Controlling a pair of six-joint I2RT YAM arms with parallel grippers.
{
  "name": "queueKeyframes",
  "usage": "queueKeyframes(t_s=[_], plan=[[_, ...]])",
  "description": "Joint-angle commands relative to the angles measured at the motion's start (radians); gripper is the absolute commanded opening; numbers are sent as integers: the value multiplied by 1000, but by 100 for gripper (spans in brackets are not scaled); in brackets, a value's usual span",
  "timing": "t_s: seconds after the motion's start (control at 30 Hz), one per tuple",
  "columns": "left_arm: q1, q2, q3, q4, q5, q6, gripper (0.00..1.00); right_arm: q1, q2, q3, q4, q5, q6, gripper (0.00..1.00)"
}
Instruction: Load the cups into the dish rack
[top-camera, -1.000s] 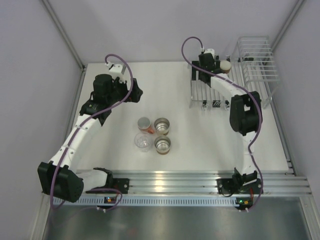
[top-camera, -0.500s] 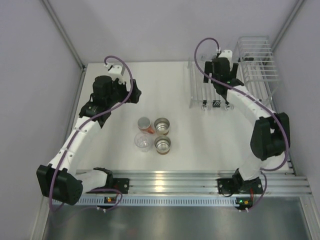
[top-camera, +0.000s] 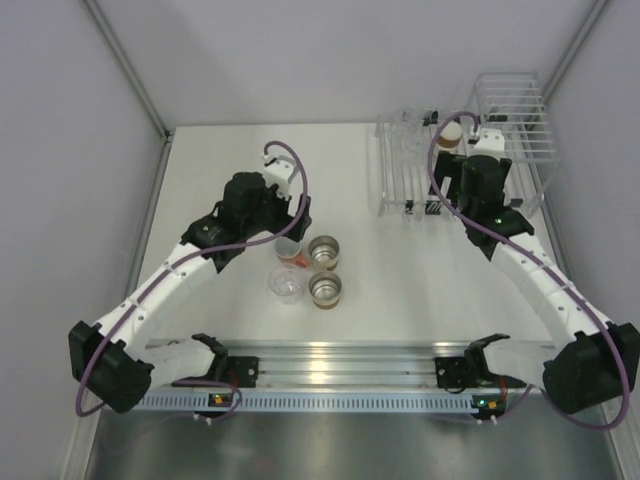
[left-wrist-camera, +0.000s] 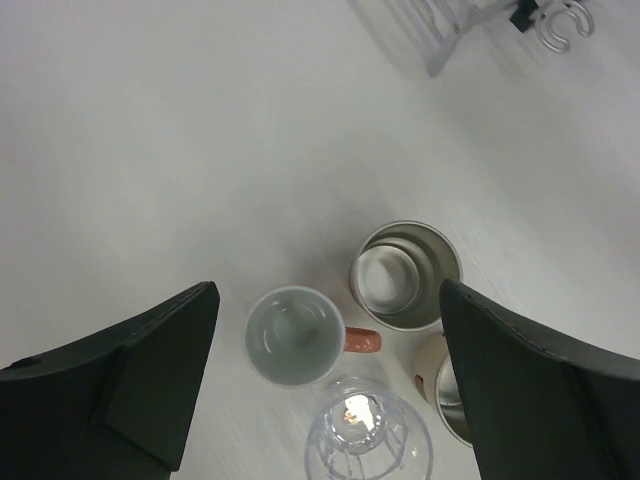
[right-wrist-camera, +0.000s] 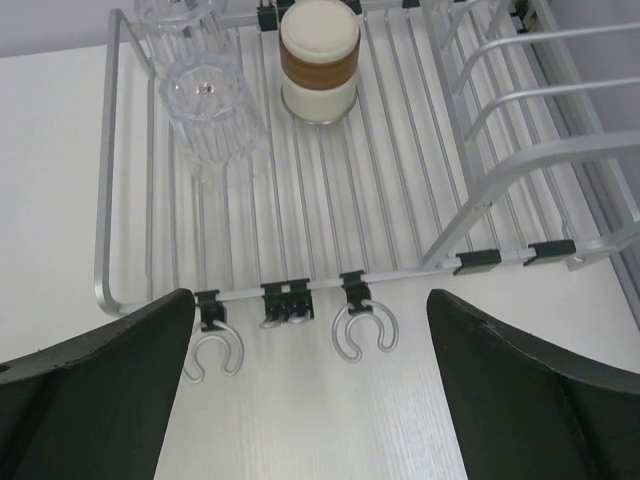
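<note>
Four cups stand together mid-table: a salmon-orange cup (top-camera: 288, 247) (left-wrist-camera: 293, 336), two brown cups with shiny insides (top-camera: 323, 250) (top-camera: 325, 289) (left-wrist-camera: 405, 276), and a clear cup (top-camera: 287, 284) (left-wrist-camera: 366, 432). My left gripper (top-camera: 292, 222) (left-wrist-camera: 328, 292) hangs open above them, the salmon-orange cup between its fingers below. The dish rack (top-camera: 395, 192) (right-wrist-camera: 400, 180) holds an upside-down brown cup (top-camera: 450, 133) (right-wrist-camera: 320, 60) and two clear cups (top-camera: 405, 140) (right-wrist-camera: 205, 100). My right gripper (top-camera: 478, 175) (right-wrist-camera: 310, 300) is open and empty above the rack's near edge.
The rack's taller wire basket (top-camera: 515, 120) (right-wrist-camera: 520, 90) stands at the right, near the side wall. Wire hooks (right-wrist-camera: 358, 330) hang off the rack's front bar. An aluminium rail (top-camera: 330, 360) runs along the near table edge.
The right gripper rose from the rack and drew back toward the near side. The left arm swung from the back left to above the cup cluster.
</note>
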Motion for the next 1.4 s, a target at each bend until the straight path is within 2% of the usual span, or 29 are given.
queueKeyframes(t_s=[0.0,0.43,0.77,0.93,1.13,1.2,1.37], plan=[[-92,44,18,-26,-5,45,97,-10,-84,-55,-7,-33,27,99],[-140,258,122,-58,18,97,94,-10,-165,-167,13,-79,36,99],[-143,412,176,-72,-72,137,92,-12,-234,-207,14,-90,38,99],[-143,484,207,-85,-111,143,80,-10,-265,-215,14,-88,35,99],[-143,533,214,-98,-129,149,56,-13,-276,-221,14,-82,33,99],[-143,538,214,-104,-134,149,54,-12,-273,-222,14,-80,33,99],[-143,539,202,-104,-117,148,40,-12,-267,-230,21,-80,35,99]])
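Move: The farther steel cup stands about 7 cm to the left hand's right, roughly 1 cm back and some 18 cm below it. The mug is about level with that cup and 8 cm to its left, almost under the hand. The nearer steel cup stands about 9 cm back of the farther one, and the clear cup 8 cm back of the mug. From the right hand, the farther steel cup is about 29 cm left, 9 cm back and 20 cm below. The farther steel cup's mug-side wall is straddled by the left hand, which sinks about 14 cm and shifts 5 cm right, first slightly back, then forward, tipping farther down and rolling its left side up. Its wide-open fingers close to under half, one inside the rim, the other in the gap by the mug. The right hand, open, draws back 5 cm from the rack, dipping then partly rising. ##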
